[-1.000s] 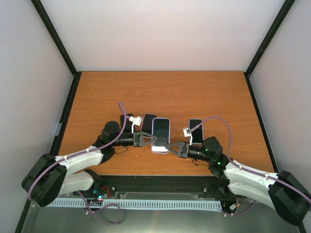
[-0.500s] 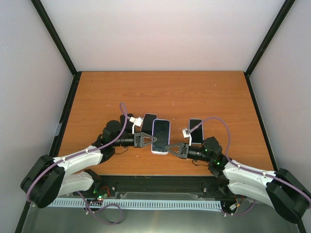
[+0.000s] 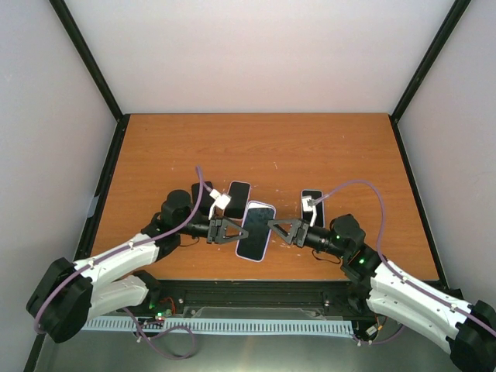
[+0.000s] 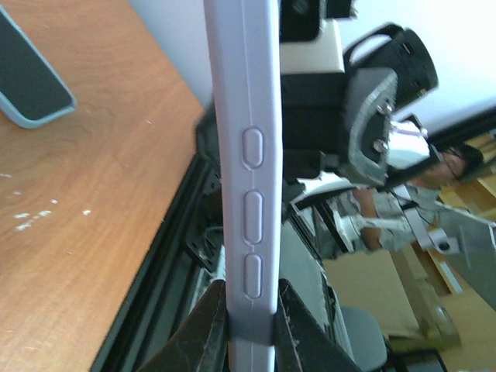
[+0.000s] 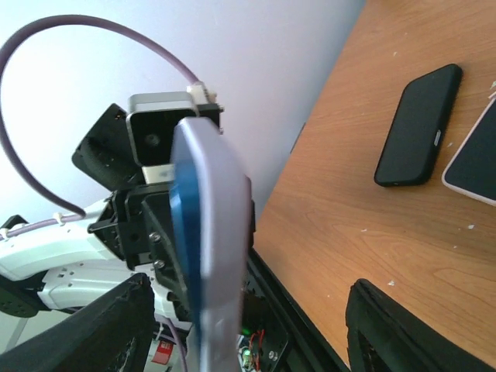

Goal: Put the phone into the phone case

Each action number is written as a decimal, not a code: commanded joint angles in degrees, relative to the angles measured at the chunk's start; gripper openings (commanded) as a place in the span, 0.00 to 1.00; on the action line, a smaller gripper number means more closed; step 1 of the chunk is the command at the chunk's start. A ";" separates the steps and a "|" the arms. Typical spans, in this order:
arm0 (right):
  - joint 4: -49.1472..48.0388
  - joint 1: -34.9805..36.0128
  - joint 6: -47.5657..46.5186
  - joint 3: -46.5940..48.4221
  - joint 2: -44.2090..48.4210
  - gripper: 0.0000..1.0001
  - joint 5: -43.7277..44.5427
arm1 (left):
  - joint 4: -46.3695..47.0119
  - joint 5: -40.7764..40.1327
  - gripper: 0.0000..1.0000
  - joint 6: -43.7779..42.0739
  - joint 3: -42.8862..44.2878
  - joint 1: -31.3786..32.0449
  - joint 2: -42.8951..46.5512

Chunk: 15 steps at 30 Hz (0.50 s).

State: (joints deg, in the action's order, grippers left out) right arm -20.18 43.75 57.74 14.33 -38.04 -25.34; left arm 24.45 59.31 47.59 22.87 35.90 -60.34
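Note:
A lilac phone case (image 3: 256, 230) hangs tilted above the table's near middle, a dark-screened phone (image 3: 254, 234) set in its face. My left gripper (image 3: 229, 230) is shut on the case's left edge. In the left wrist view both black fingers (image 4: 208, 322) pinch the case's buttoned side (image 4: 246, 155). My right gripper (image 3: 277, 228) stands open just right of the case. In the right wrist view the case (image 5: 221, 225), with the phone's blue rim (image 5: 180, 232), sits between the wide-apart fingers (image 5: 101, 329) and touches neither.
A black phone (image 3: 238, 197) lies flat behind the held case, also in the right wrist view (image 5: 418, 124). Another dark phone (image 3: 313, 208) with a pale rim lies beside the right wrist. The table's near edge (image 3: 256, 280) and a black rail run just below both grippers.
The case has swung toward the near edge in the left gripper. The right gripper has opened and let go of it.

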 commanded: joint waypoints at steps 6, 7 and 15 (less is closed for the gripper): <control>-0.15 0.11 -2.16 4.52 -3.24 0.66 -2.31 | -1.98 7.09 0.00 -6.28 4.18 0.04 1.57; -0.34 0.11 -2.11 4.95 -3.56 0.64 -2.69 | -2.26 7.21 0.00 -6.48 4.24 0.01 1.28; 0.54 0.11 -2.21 6.42 -3.39 0.34 -0.82 | -7.33 5.13 0.00 -8.79 5.32 0.07 0.34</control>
State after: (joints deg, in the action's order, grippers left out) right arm -19.64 43.75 56.36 18.59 -41.74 -26.79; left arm 19.38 64.97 42.74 24.05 35.90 -60.12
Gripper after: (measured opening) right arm 0.453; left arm 0.118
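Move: The phone in its lavender case is already pinched by the left hand along its left edge; its middle lies about 3 cm to that hand's right, level fore and aft. From the open right hand the phone's middle is some 4 cm left, 2 cm back and 1 cm higher. On the table, roughly 25 cm below the hands, the pink-rimmed phone lies 20 cm ahead and 10 cm left of the right hand, the right-hand phone 17 cm ahead and 19 cm right. The held phone is drawn back nearly 2 cm by the left hand, which keeps its pinch and turns about 5 degrees clockwise. The right hand slips about 1 cm left and then rises 1.5 cm, bringing its open fingers to either side of the phone's right edge near the far corner, and they start to close, by about a third of their gap. ##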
